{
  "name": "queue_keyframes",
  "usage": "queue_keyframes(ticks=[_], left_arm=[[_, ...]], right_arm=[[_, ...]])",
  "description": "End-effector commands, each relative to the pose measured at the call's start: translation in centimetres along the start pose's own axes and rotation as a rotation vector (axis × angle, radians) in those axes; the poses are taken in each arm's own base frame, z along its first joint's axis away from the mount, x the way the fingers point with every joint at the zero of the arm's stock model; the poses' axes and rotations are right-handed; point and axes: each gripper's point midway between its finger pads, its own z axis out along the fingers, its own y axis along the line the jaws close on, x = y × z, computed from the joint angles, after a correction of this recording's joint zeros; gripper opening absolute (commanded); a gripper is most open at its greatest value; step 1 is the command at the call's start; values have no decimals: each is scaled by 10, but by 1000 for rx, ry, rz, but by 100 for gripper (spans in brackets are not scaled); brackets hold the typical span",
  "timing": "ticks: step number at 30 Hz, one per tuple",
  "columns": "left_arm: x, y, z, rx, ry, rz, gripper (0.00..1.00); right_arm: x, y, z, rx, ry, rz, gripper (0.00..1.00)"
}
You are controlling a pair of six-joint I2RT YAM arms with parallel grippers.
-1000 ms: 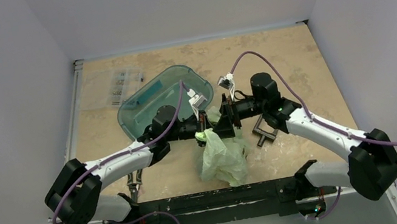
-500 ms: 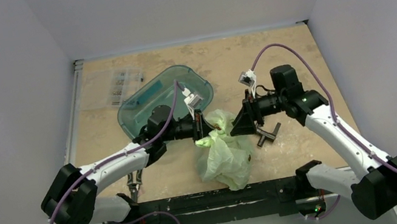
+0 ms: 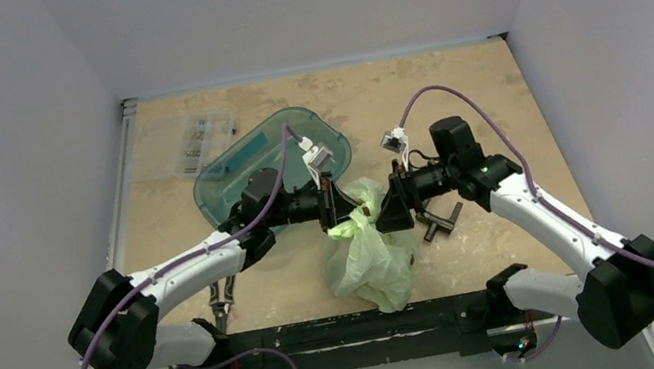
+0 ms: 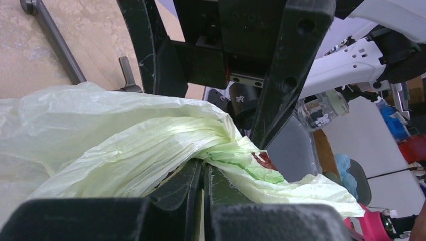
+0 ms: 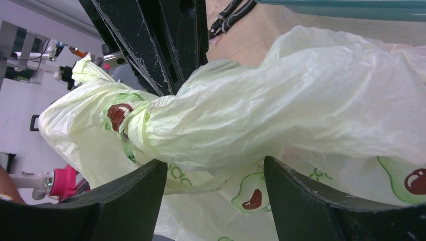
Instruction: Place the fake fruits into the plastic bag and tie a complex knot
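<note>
The pale green plastic bag [image 3: 372, 260] lies in the middle near the arms, its neck twisted and wound into a knot [image 5: 131, 119]. The fake fruits are hidden; none shows. My left gripper [image 3: 334, 212] is shut on the bag's twisted neck; in the left wrist view [image 4: 206, 173] the plastic [image 4: 125, 140] drapes over its closed tips. My right gripper [image 3: 390, 210] is open, facing the left one. In the right wrist view [image 5: 213, 173] its fingers [image 5: 135, 198] stand apart under the gathered bag [image 5: 301, 100] without pinching it.
A translucent teal tub [image 3: 245, 174] stands just behind the left gripper. A black metal clamp [image 3: 439, 221] lies right of the bag. A clear packet [image 3: 194, 144] lies at the back left. Pliers [image 3: 222, 299] lie by the left arm's base.
The right gripper pulled away to the right from the bag's neck, then came back left to it with its jaws open. The left gripper kept its hold and barely moved.
</note>
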Motion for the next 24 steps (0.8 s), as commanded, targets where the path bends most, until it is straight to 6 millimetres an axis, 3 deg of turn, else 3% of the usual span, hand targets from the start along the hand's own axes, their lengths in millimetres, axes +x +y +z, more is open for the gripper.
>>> queue_keyframes(ticks=[1,8,14,19,24], left_arm=[[-31,-23,6,71,-72,47,0],[-16,-29,17,125,-33,42,0],[-1,-18,23,107,-3,5,0],[4,-15,25,103,14,-16,0],[2,-15,21,92,7,11,0]], right_arm=[[-14,9,10,-37,-50,-63,73],[-46,21,35,-116,-109,-128,76],[-63,21,39,-125,-125,-163,82],[-54,27,34,-140,-86,-188,85],[-37,23,2,-59,-11,-244,93]])
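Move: The plastic bag's twisted neck is already pinched in the left fingertips; from the open right hand it lies about 6 cm to the left, 1 cm ahead and level in height. The bag's full body hangs some 9 cm back, 5 cm left and 12 cm below the right hand; the dark handle stands about 13 cm right of that hand, 2 cm back, 18 cm down. The bin lies about 13 cm ahead, 17 cm left and 17 cm below the left hand. The right hand, opening wider, goes about 4 cm left towards the neck; the still-pinching left eases right. ##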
